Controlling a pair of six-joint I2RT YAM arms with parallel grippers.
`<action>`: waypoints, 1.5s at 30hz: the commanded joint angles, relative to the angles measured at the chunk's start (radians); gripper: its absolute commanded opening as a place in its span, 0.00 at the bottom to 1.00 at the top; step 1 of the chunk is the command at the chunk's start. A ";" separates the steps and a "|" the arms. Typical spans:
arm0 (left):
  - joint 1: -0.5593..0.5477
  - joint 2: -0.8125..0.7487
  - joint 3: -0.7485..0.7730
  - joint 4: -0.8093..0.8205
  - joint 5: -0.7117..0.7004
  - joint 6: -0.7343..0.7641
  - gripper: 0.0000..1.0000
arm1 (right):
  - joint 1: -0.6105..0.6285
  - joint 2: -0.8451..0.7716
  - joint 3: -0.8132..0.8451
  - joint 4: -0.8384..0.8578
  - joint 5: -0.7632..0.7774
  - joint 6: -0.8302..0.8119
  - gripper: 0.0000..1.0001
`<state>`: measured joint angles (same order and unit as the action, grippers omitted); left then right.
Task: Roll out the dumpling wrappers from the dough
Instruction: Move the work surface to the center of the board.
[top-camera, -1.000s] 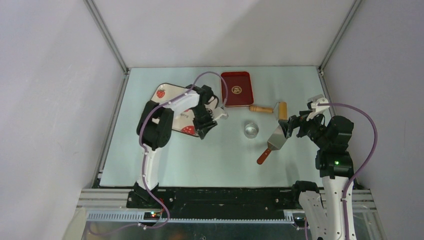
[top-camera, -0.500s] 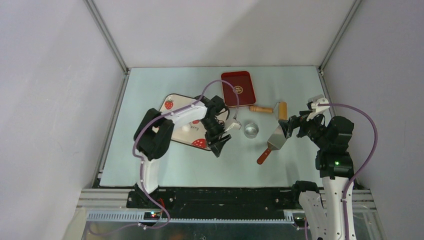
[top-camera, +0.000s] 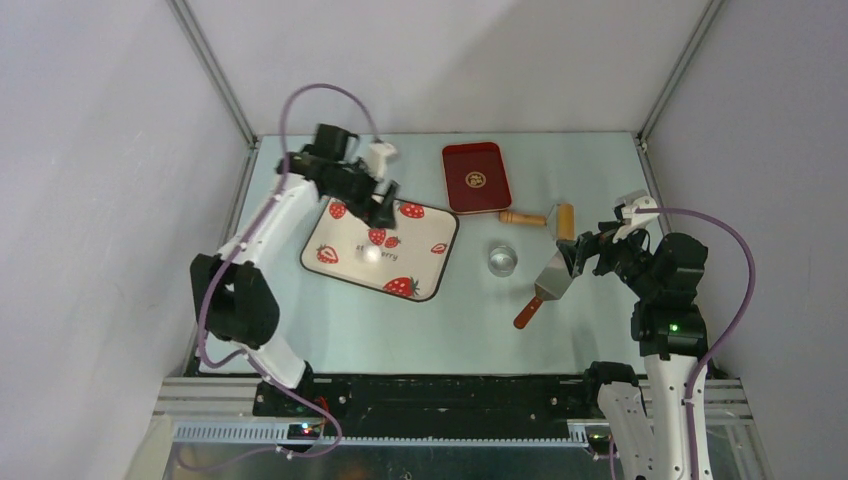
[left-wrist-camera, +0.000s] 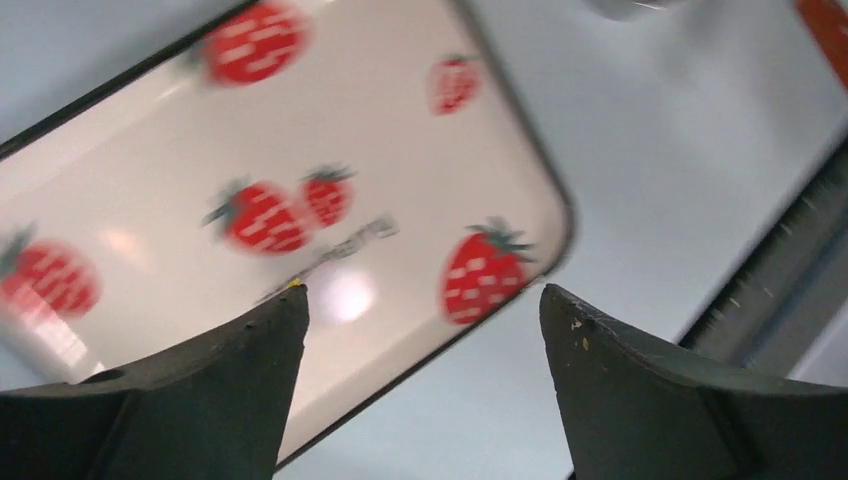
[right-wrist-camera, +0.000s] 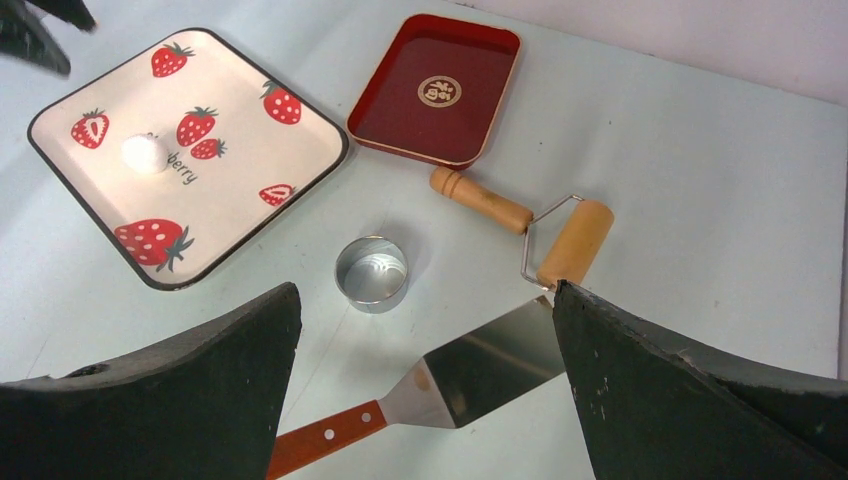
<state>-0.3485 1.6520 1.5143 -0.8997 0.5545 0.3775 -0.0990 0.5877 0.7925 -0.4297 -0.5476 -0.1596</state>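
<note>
The dough (top-camera: 372, 255) (right-wrist-camera: 145, 153) is a small white lump lying on the white strawberry tray (top-camera: 431, 283) (right-wrist-camera: 300, 190). My left gripper (top-camera: 385, 208) (left-wrist-camera: 422, 300) hovers open above the tray's far edge with nothing between its fingers; its wrist view is blurred and shows the tray (left-wrist-camera: 180, 160) below. My right gripper (top-camera: 573, 255) (right-wrist-camera: 425, 290) stands wide open and empty over the spatula (top-camera: 545, 285) (right-wrist-camera: 480, 365), at the right of the table. The wooden roller (top-camera: 540, 217) (right-wrist-camera: 575, 243) lies just beyond the spatula. Dumpling wrappers are out of view.
A red tray (top-camera: 475, 178) (right-wrist-camera: 435, 90) sits at the back, right of the strawberry tray. A small silvery round cup (top-camera: 503, 259) (right-wrist-camera: 371, 272) stands between the strawberry tray and the spatula. Grey walls close in the table on three sides.
The strawberry tray has shifted right and nearer. My left gripper opened, left the tray's right edge and swung up and back over the tray's far edge. The right arm has not moved.
</note>
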 joint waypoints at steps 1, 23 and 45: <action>0.228 0.020 0.039 0.020 -0.158 -0.102 0.88 | 0.011 -0.013 -0.001 0.032 -0.010 -0.019 1.00; 0.573 0.511 0.212 -0.093 -0.225 -0.149 0.61 | 0.008 -0.011 -0.001 0.029 -0.012 -0.020 1.00; 0.572 0.288 -0.130 -0.108 -0.181 -0.118 0.27 | 0.010 -0.011 -0.001 0.030 -0.014 -0.019 1.00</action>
<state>0.2256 2.0476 1.4391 -0.9894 0.3759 0.2440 -0.0910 0.5774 0.7925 -0.4294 -0.5507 -0.1623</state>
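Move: The pale strawberry work surface lies below the left hand by some 17 cm, its middle about 5 cm ahead and 5 cm left; its left rim, the part to be gripped, is about 24 cm left and 5 cm ahead. The dough ball on it sits 4 cm ahead, 7 cm left. The red tray is some 28 cm ahead, 22 cm right; the metal cup is level ahead, 27 cm right. From the right hand the work surface is about 13 cm ahead, 46 cm left, well below. The left hand comes to pinch the work surface's left rim near its near corner: it swings left about 25 cm over the surface, first also forward some 10 cm, and sinks roughly 16 cm, the wrist turning counter-clockwise some 40 degrees and tipping down. Then it eases back about 8 cm along the rim side and slightly right, fingers closing from wide to narrow on the rim and drawing it back. ##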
